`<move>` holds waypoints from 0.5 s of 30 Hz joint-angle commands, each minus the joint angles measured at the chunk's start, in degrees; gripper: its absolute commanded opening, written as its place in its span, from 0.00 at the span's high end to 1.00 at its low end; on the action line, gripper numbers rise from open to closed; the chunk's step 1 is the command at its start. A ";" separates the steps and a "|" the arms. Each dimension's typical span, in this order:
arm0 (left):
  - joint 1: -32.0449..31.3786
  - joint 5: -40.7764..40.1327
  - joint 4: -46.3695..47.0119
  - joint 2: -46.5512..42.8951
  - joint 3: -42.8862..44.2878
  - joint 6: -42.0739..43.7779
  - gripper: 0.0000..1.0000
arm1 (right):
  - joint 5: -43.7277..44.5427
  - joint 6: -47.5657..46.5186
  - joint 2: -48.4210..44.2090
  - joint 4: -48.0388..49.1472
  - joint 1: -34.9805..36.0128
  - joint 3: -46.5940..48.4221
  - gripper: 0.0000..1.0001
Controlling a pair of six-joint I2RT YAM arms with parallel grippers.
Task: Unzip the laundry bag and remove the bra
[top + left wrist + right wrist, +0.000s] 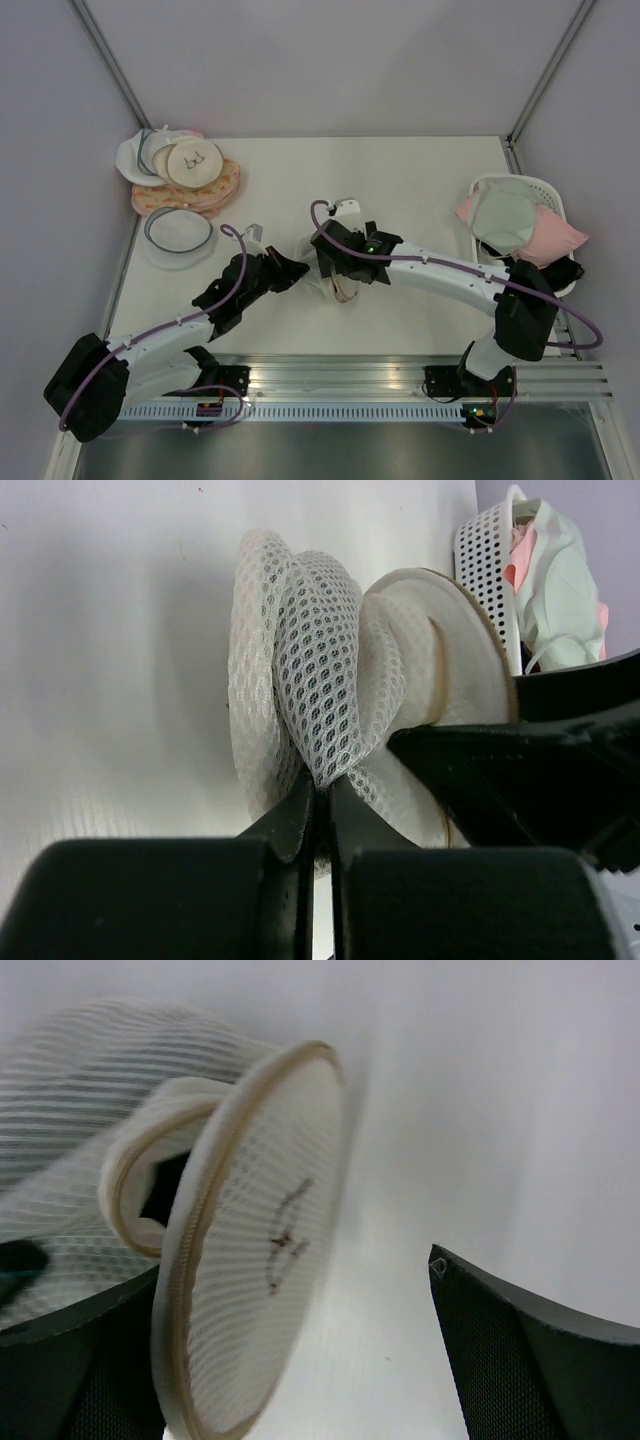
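Note:
The laundry bag point(343, 293) lies mid-table between my two grippers, mostly covered by them. In the left wrist view its cream mesh point(320, 670) bunches upward, and my left gripper point(322, 785) is shut on a pinch of that mesh. The bag's round face with the tan zipper rim and bra outline point(275, 1245) stands on edge, hinged away from the body. It sits between the wide-open fingers of my right gripper point(300, 1360), close to the left finger point(80, 1380). A dark patch point(165, 1190) shows in the gap; I cannot tell whether it is the bra.
A pile of round pink, white and cream pouches point(185, 170) lies at the back left, with a flat white disc with a grey-blue rim point(178, 232) in front of it. A white basket point(545, 190) with pale green and pink garments stands at the right edge.

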 commanded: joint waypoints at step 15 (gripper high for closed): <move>-0.11 -3.21 -0.68 -2.89 -4.74 -0.59 0.98 | 0.07 -3.56 -21.44 2.68 -4.80 -17.54 0.02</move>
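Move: The round bra-printed lid stands on edge between my open right fingers, its middle about 2 cm back, 2 cm left and 4 cm below my right hand. The black bra inside the bag is some 7 cm left and 2 cm back of that hand, about 5 cm lower. My left hand grips the mesh end; from it the lid lies roughly 9 cm to the right, 2 cm back and 3 cm lower. I sweep my right hand about 12 cm to the right, away from my left hand and the bag, with its left finger against the lid's inner face to fold the lid outwards. The hand rises some 3 cm, then starts sinking, fingers wide open, wrist turning about 15 degrees clockwise before easing back a little. My left hand keeps its pinch on the mesh and sinks about 2 cm while drawing slightly left. ##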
